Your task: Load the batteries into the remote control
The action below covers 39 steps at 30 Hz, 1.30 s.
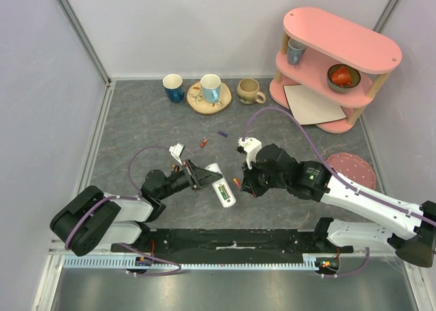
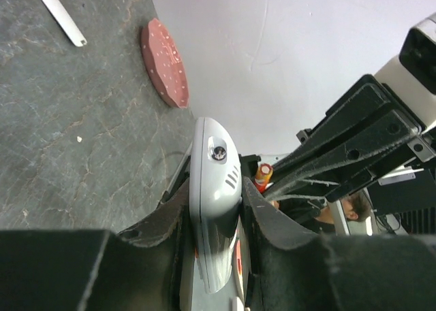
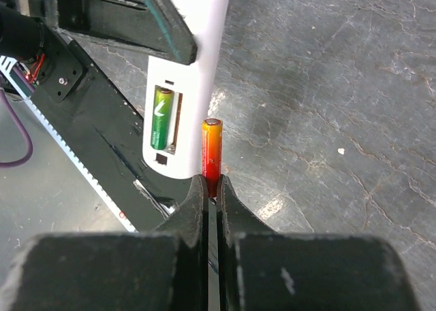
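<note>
My left gripper (image 1: 202, 176) (image 2: 216, 212) is shut on the remote control (image 1: 222, 188) (image 2: 216, 162), a slim white handset held off the table by its long sides. Its open battery bay faces my right wrist camera, with a green battery (image 3: 161, 118) seated in one slot of the remote control (image 3: 199, 66). My right gripper (image 1: 243, 184) (image 3: 210, 184) is shut on the lower end of a red-orange battery (image 3: 212, 148) (image 1: 236, 182), which stands upright right beside the remote's edge. Two loose batteries lie further back, one red-orange (image 1: 203, 143) and one purple (image 1: 222, 133).
Two blue cups (image 1: 173, 88), one of them on a wooden coaster (image 1: 209, 101), and a beige mug (image 1: 249, 91) line the back. A pink shelf (image 1: 337, 59) with a white card (image 1: 313, 104) stands at the back right. A red dotted disc (image 1: 353, 168) (image 2: 164, 63) lies right. A white strip (image 2: 63, 18) lies on the mat.
</note>
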{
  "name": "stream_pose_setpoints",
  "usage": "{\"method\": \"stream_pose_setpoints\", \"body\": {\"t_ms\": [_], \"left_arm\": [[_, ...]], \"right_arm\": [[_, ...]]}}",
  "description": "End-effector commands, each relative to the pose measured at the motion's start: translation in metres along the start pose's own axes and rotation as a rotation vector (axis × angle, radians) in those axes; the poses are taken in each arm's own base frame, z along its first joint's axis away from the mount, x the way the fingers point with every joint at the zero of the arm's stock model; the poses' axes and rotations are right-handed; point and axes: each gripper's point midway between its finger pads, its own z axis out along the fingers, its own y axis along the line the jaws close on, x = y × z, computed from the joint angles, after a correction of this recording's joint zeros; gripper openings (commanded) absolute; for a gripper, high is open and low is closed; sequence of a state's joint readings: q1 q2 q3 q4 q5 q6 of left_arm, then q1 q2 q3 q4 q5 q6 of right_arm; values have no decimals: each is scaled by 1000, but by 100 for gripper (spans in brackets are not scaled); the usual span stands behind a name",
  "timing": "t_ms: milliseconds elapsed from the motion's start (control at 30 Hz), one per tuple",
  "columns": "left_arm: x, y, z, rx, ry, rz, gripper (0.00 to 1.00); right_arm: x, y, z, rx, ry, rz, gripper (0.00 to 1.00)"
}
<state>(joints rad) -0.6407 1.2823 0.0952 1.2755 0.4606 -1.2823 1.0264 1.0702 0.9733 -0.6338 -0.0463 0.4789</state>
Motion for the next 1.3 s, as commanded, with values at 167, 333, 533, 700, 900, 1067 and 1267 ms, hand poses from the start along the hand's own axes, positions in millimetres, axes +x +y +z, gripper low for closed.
{"method": "stream_pose_setpoints", "body": {"t_ms": [167, 333, 533, 700, 900, 1067, 1267], "left_arm": [[-4, -110, -23, 462, -42, 371, 2], [-2, -114, -29, 482, -48, 419, 2], [-2, -118, -34, 496, -71, 443, 2], [2, -119, -41, 503, -69, 434, 2], [8, -115, -54, 498, -71, 389, 2], [14, -107, -69, 468, -93, 376, 2], [9, -105, -76, 392, -138, 449, 2]], "right_arm": [[-17, 1, -20, -6, -118, -15, 0], [-13, -1, -15, 3, -97, -22, 0], [-11, -8, -10, 39, -92, -24, 0], [8, -38, 16, 177, -18, -42, 0], [34, -69, 64, 299, 100, -144, 0], [26, -82, 85, 314, 76, -341, 0], [10, -97, 106, 336, 148, -522, 0]]}}
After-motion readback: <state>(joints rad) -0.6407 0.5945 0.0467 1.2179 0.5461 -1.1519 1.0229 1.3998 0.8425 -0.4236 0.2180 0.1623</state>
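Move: The right hand holds the orange battery; the remote's free slot lies about 6 cm to its left, 1 cm back and 4 cm below. The green battery already seated sits just 1 cm left of that slot, and the white battery cover lies on the table some 16 cm ahead, 14 cm right and 17 cm down. From the left hand, which grips the remote, the orange battery is about 9 cm right, 3 cm back and 3 cm higher. Left lifts the remote some 13 cm up and back; right sinks 12 cm, somewhat forward, with its battery. ##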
